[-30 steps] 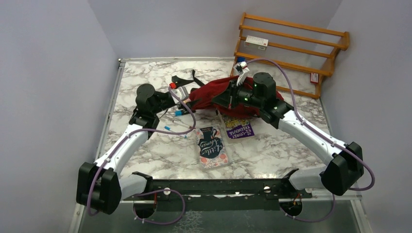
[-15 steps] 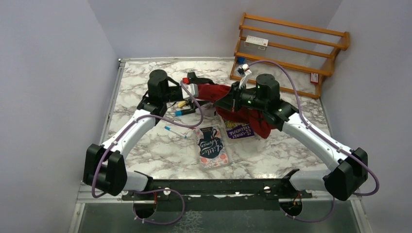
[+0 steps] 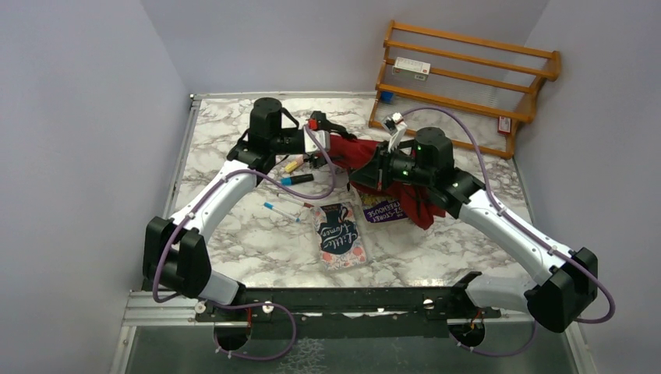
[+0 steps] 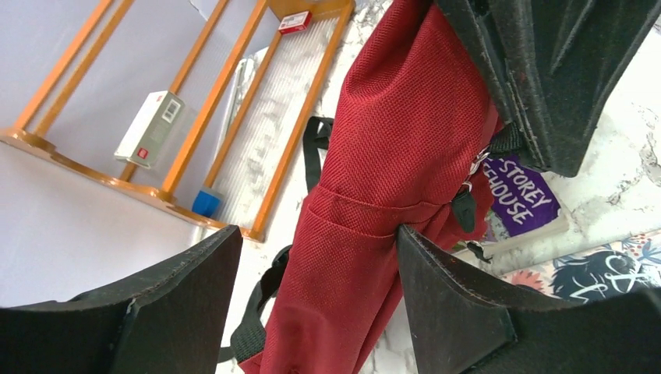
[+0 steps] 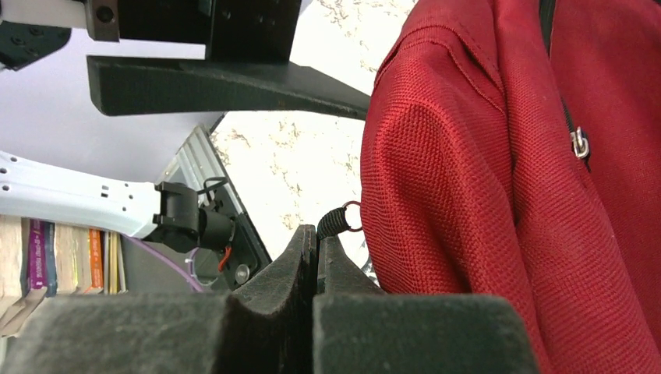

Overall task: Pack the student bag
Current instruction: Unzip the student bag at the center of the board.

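The dark-red student bag point(image 3: 405, 201) hangs off the table in the middle back, its lower end draped over a purple book. My right gripper point(image 3: 376, 167) is shut on the bag's black corded zipper pull point(image 5: 334, 220), which pokes out past the fingertips of that gripper point(image 5: 316, 234). The red fabric point(image 5: 483, 195) hangs just right of those fingers. My left gripper point(image 3: 331, 144) stands open at the bag's left end. In the left wrist view a fold of the bag point(image 4: 374, 202) lies between the open fingers of that gripper point(image 4: 318, 234), touching the right one. A black strap point(image 4: 261, 312) trails below.
A flowered "Little Women" book point(image 3: 341, 234) and a purple book point(image 3: 386, 210) lie in front of the bag. A blue marker point(image 3: 296, 180), a yellow highlighter point(image 3: 294, 165) and a pen point(image 3: 281, 210) lie left of it. A wooden rack point(image 3: 468, 74) with a white box point(image 3: 411, 68) stands back right.
My left arm has swung right and back until its open fingers reached the bag's left end. My right gripper, still shut, has shifted slightly right with the bag, which now hangs lower.
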Controlling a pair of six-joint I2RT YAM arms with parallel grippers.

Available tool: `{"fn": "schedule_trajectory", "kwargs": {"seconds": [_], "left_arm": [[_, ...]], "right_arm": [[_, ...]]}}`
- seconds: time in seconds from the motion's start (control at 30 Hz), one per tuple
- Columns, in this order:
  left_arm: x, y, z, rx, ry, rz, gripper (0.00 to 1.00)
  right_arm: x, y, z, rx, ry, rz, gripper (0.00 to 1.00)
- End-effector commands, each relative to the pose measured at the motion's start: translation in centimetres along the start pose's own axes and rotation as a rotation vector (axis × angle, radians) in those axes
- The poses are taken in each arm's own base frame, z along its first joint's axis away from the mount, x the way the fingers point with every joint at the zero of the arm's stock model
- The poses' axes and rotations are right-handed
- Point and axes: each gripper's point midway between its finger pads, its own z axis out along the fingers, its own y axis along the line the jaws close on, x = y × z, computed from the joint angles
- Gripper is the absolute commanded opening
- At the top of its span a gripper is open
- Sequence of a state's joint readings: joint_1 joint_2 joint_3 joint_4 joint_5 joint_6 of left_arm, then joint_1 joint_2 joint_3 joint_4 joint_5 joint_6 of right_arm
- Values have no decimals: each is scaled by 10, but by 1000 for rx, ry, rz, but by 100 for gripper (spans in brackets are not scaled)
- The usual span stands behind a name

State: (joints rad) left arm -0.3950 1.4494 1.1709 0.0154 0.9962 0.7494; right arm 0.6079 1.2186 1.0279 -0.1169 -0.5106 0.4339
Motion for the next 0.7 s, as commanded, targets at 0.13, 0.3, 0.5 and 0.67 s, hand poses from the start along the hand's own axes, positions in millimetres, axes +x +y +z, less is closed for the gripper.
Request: {"fn": "schedule_trajectory", "kwargs": {"seconds": [0.13, 0.3, 0.5, 0.67], "left_arm": [[-4, -13, 21, 97, 27, 54, 72], [16, -30, 32, 154, 104, 39, 68], [20, -30, 30, 146, 139, 44, 46], [20, -31, 25, 131, 157, 45, 24]], "right_arm": [[11, 12, -15, -35, 15, 13, 1], [10, 13, -17, -30, 12, 13, 1], [13, 10, -21, 1, 12, 24, 1], [14, -11, -34, 153, -45, 107, 1]]}}
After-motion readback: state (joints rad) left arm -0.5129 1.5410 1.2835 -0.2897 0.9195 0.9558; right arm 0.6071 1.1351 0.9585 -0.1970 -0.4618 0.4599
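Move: Just right of the left hand, about 3 cm off, 1 cm back and 4 cm lower, lies the fold at the student bag's free end. The zip pull, held by the right fingers, is some 7 cm back from the left hand and 4 cm to its right. On the table some 27 cm below lie the treehouse book, 2 cm back and 16 cm right, and the Little Women book, 15 cm back and 4 cm right. From the right hand the fold is 6 cm ahead, 1 cm left and 3 cm below. Sinking about 4 cm with open fingers, the left hand also slides some 3 cm right and 2 cm back onto the bag's end, then closes to roughly half its opening, pinching the fold from front and rear. The closed right hand keeps its hold on the cord pull and eases some 2 cm back, right and down. ##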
